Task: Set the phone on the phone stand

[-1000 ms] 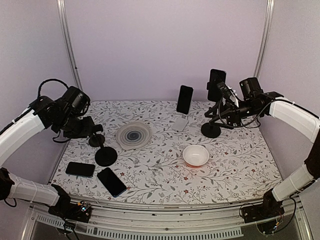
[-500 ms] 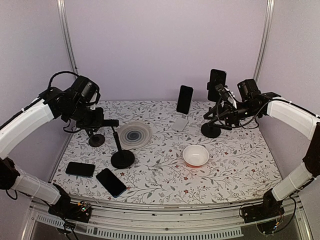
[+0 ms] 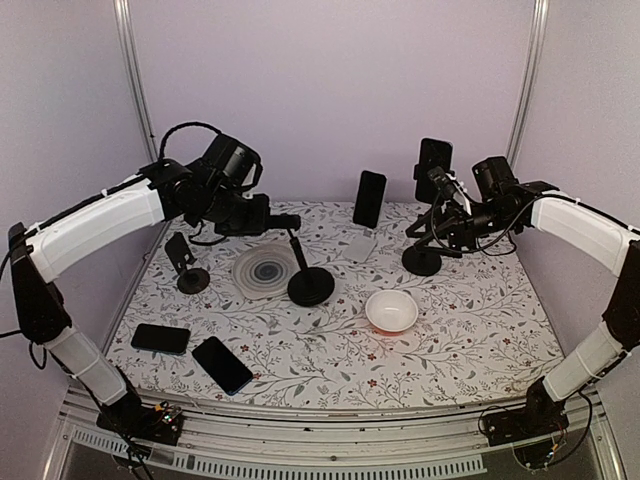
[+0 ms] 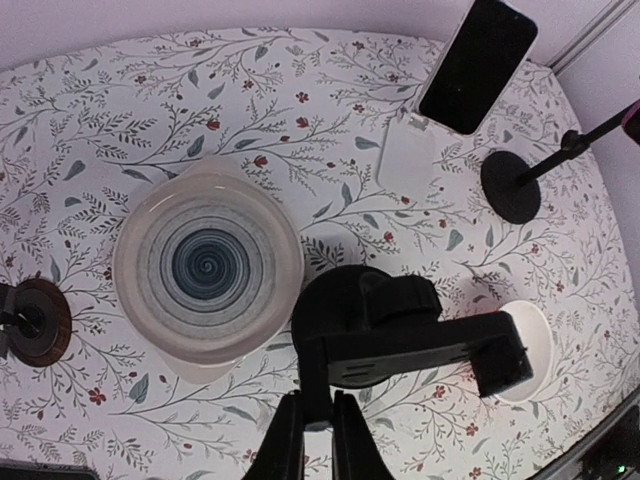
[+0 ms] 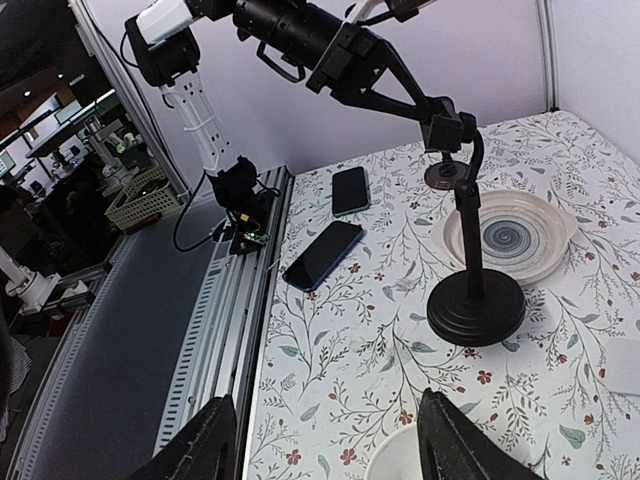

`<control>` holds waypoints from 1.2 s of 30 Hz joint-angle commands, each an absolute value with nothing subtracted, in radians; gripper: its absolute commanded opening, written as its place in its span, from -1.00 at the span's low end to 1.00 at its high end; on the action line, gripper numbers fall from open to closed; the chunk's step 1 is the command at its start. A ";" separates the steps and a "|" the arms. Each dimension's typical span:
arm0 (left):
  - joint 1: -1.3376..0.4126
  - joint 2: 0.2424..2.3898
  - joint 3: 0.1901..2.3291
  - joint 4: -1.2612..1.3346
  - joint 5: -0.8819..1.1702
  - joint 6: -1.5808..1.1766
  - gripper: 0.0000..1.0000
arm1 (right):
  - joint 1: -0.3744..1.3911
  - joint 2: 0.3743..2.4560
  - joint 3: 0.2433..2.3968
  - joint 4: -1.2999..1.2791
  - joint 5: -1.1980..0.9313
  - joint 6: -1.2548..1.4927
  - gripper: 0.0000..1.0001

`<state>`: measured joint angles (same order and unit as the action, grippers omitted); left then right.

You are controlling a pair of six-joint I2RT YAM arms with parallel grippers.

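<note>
My left gripper (image 3: 284, 221) (image 4: 318, 432) is shut on the clamp head of a black phone stand (image 3: 310, 285) (image 4: 352, 300) (image 5: 476, 302). The stand's round base sits low over the table just right of the plate. Two dark phones lie flat at the front left, one (image 3: 222, 364) (image 5: 323, 254) nearer the middle, the other (image 3: 160, 338) (image 5: 350, 189) nearer the left edge. My right gripper (image 3: 433, 214) (image 5: 325, 452) is open and holds nothing, beside a second black stand (image 3: 421, 260) carrying a phone (image 3: 432, 170).
A swirl-patterned plate (image 3: 267, 270) (image 4: 208, 265) lies left of the held stand. A white bowl (image 3: 391, 311) (image 4: 530, 350) sits mid-right. A phone (image 3: 369, 198) (image 4: 476, 62) leans on a white stand at the back. A small black stand (image 3: 187, 266) is at left.
My left arm has carried the black stand from beside the two flat phones rightward and toward the back, past the plate. The right arm has barely moved.
</note>
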<state>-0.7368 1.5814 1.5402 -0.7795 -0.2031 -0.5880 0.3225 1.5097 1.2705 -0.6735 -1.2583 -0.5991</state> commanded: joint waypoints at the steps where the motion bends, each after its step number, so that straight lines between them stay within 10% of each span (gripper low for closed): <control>1: -0.796 1.632 1.642 -0.652 -0.303 -0.638 -1.00 | 0.331 1.530 1.298 -0.692 -1.259 -0.614 0.28; 36: -0.854 1.876 1.700 -0.510 -0.268 -0.685 -1.00 | 0.330 1.597 1.294 -0.698 -1.259 -0.616 0.27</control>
<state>-0.8448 1.8915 1.7290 -0.6209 -0.3210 -0.6525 0.3229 1.5864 1.2709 -0.6891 -1.2510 -0.6174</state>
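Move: The left hand already holds the black phone stand by its head, base swung out to the right. The clear table spot it goes to is some 6 cm ahead, 13 cm right and 22 cm below. The striped plate lies about 11 cm ahead and 5 cm left, the white bowl roughly 28 cm right and 2 cm back, the white phone stand with its phone about 23 cm ahead and 23 cm right. From the right hand the spot is roughly 14 cm ahead, 15 cm left. Rightward for about 9 cm, edging 4 cm forward, the left hand carries the black stand away from the striped plate towards the clear spot left of the bowl. Most of the sideways travel comes first; the hand then sinks about 3 cm, nearly pauses, and eases farther right, fingers still shut on the stand's head. The open right hand sinks some 2.5 cm, holding nothing. ##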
